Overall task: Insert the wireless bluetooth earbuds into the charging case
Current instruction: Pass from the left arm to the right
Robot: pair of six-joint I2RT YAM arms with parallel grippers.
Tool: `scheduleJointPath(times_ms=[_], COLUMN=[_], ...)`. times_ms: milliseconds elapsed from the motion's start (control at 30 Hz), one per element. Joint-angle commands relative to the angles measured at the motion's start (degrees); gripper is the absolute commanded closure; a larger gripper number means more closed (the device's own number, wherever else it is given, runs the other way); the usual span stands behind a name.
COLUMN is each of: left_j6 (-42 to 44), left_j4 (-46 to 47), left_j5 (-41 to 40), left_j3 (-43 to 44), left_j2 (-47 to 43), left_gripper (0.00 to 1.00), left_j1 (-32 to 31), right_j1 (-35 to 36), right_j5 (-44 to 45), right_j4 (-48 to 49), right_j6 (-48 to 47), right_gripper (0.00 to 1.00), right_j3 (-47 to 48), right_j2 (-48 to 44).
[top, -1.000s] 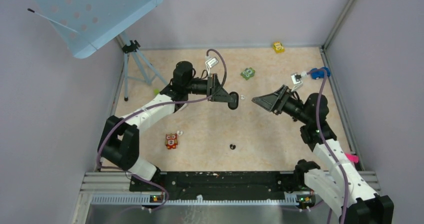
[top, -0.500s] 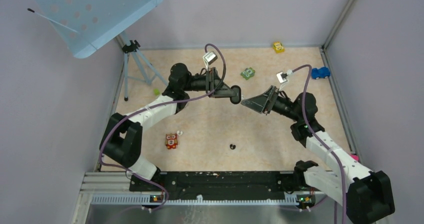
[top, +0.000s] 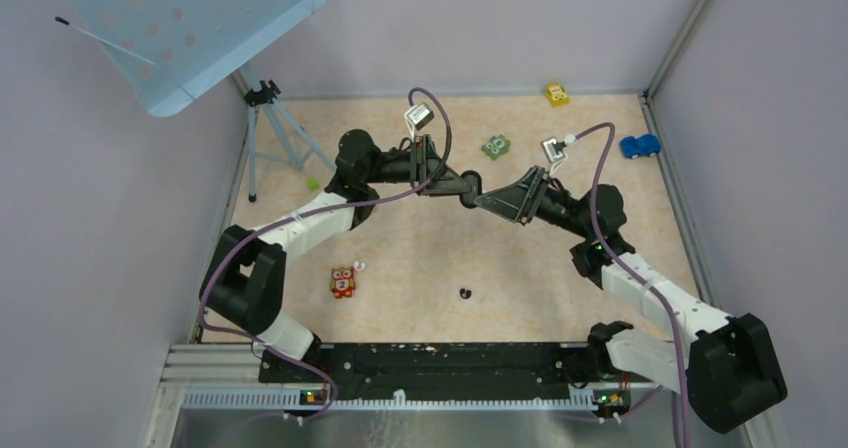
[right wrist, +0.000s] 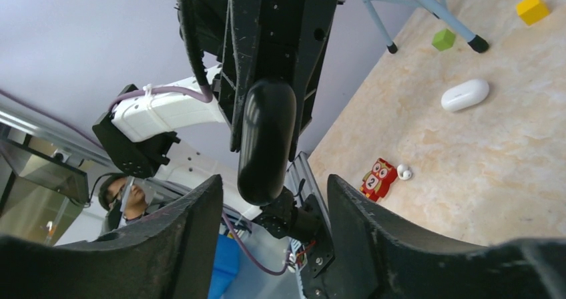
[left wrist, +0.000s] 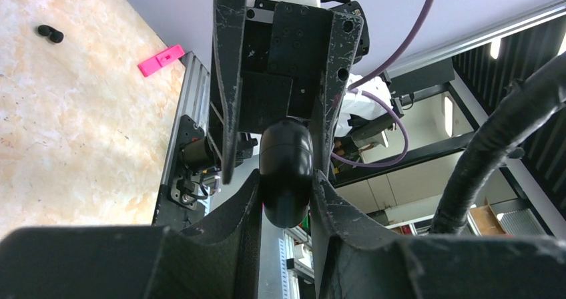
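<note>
My left gripper [top: 462,183] is shut on a black oval charging case [left wrist: 286,172], held in the air above the middle of the table. My right gripper [top: 482,200] faces it, open. Its fingers [right wrist: 193,212] stand on either side of the case's free end [right wrist: 267,139], with a gap on both sides. A black earbud [top: 465,292] lies on the table nearer the arm bases and another, under my right arm, shows in the left wrist view. A white earbud [right wrist: 403,172] lies beside the owl toy. A white oval case [right wrist: 465,95] lies on the table near the tripod.
A red owl toy [top: 342,282] sits left of centre. A green toy [top: 495,147], a yellow toy [top: 557,94] and a blue car [top: 639,145] stand at the back. A tripod [top: 270,128] and a small green cube [top: 313,182] are at the left wall.
My right gripper has swung left until its fingers flank the black case, and its jaws have narrowed a little. The left gripper has shifted slightly back with the case.
</note>
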Motion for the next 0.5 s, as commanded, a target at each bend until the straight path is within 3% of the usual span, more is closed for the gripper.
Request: scheduleJointPath(times_ms=[0,300,400,467], left_j6=[-0.14,0.72,0.92,1.02], left_j4=[4.03,3.22,2.64,2.31], left_j5=[0.33,0.33,0.31,0.40], left_j3=[-0.13,-0.26,-0.13,-0.08], left_j2=[0.01,0.28,0.22,0.28], left_gripper=[1.00,1.00,1.00,1.00], left_j1=[0.12,0.09,0.07,0.04], right_j1=[1.73,2.06,2.03,2.07], right_j5=[-0.52,0.21,-0.23,-0.39], right_j4=[7.28,9.82,13.08,14.63], right_j6=[1.67,3.33,5.95,7.55], right_gripper=[0.51,0.63,0.77,0.91], right_j3=[3.12,2.96,2.88,2.68], right_j2=[1.62,2.96,4.43,5.51])
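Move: The black charging case is already held upright in the left gripper, its middle about 2 cm to the right of that hand's point and at its height. From the right hand the case's middle lies about 2 cm to the left and 1 cm ahead, level with the open fingers. Of the loose things, a black earbud lies roughly 11 cm back and 2 cm left of the right hand, and a white case some 10 cm ahead and 26 cm left, both about 30 cm below. Hold the left gripper still, keeping its grip on the charging case. Ease the right gripper about 1 cm left, rising slightly, so its fingertips come astride the near end of the case. Close them meanwhile from a bit over half open to about a fifth, until they pinch the case from both sides, opposite the left fingers. ##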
